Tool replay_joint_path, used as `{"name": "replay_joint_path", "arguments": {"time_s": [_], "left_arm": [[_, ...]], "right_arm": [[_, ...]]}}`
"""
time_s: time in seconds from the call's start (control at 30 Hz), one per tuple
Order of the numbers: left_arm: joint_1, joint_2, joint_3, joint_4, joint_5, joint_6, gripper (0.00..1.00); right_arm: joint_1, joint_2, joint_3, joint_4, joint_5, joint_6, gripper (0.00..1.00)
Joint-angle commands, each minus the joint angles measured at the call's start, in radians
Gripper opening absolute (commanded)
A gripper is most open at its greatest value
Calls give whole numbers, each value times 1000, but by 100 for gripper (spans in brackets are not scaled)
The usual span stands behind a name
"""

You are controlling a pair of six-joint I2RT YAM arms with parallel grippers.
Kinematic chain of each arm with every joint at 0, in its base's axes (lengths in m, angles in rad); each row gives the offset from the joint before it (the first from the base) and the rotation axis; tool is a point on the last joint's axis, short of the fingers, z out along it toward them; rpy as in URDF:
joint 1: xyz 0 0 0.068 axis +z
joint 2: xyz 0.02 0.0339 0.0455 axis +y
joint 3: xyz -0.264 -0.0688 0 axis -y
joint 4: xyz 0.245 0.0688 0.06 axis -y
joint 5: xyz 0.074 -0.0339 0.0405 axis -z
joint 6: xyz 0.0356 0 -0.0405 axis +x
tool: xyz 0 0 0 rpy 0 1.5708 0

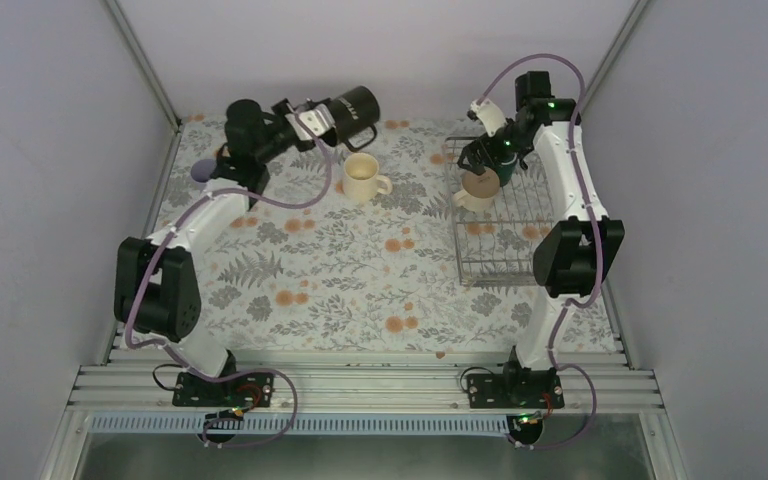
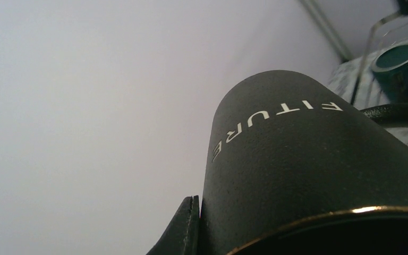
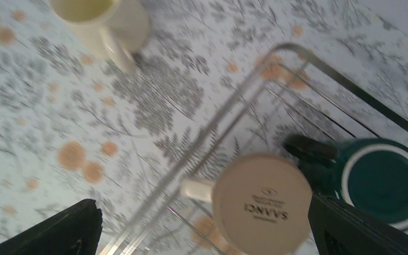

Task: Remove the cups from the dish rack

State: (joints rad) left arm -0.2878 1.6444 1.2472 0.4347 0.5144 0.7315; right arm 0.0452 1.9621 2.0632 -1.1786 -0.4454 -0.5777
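My left gripper (image 1: 322,120) is shut on the wall of the tall black mug (image 1: 356,105), held tilted above the table's far side. In the left wrist view one finger (image 2: 185,228) presses the outside of the black mug (image 2: 297,159). The wire dish rack (image 1: 496,235) stands at the right. An upside-down cream mug (image 1: 477,186) and a dark green mug (image 1: 503,163) sit in its far end. My right gripper (image 3: 207,234) hangs open above them, with the cream mug's base (image 3: 263,202) showing between its fingers and the green mug (image 3: 382,178) beside it.
A second cream mug (image 1: 363,178) stands upright on the floral tablecloth left of the rack, and shows in the right wrist view as the mug (image 3: 93,16) at the top. A small lavender cup (image 1: 202,172) sits at the far left, behind my left arm.
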Motion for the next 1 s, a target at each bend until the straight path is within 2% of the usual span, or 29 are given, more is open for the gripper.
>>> {"name": "replay_joint_path", "arguments": {"time_s": [0.0, 0.1, 0.17, 0.4, 0.57, 0.67, 0.73, 0.8, 0.97], "left_arm": [[88, -75, 132, -188, 64, 110, 2], [157, -42, 239, -421, 93, 219, 2], [197, 4, 335, -625, 83, 377, 2], [299, 212, 701, -1129, -99, 735, 2], [309, 444, 1037, -1534, -212, 876, 2], [306, 565, 1193, -1694, -245, 888, 2], [292, 628, 1239, -1743, -331, 895, 2], [279, 682, 1257, -1767, -386, 885, 2], [246, 774, 1330, -1781, -399, 868, 2]], "right_arm": [[11, -43, -49, 20, 216, -98, 100], [11, -52, -69, 16, 289, -148, 100], [11, -76, -108, 40, 360, -177, 100], [12, -120, -147, 61, 450, -209, 100], [13, -162, -199, 133, 509, -214, 100], [13, -167, -243, 161, 511, -209, 100], [13, -146, -250, 162, 520, -190, 100], [15, -126, -253, 163, 514, -167, 100], [16, -92, -241, 156, 458, -98, 100]]}}
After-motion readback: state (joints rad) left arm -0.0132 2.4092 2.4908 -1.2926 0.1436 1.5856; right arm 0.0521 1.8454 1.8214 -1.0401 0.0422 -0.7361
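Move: The left hand holds the dark mug; the clear table spot it is taken to lies about 7 cm ahead, 19 cm left and 32 cm below. The lilac cup is roughly 13 cm ahead, 33 cm left; the cream mug 11 cm ahead, 6 cm right, both some 30 cm below. From the empty right hand the green mug lies about 14 cm ahead, 4 cm right, the beige mug 8 cm ahead, 2 cm left, both some 17 cm below. Left swings the held mug 20 cm left, then lowers, fingers turning downwards; open right shifts 8 cm right. ##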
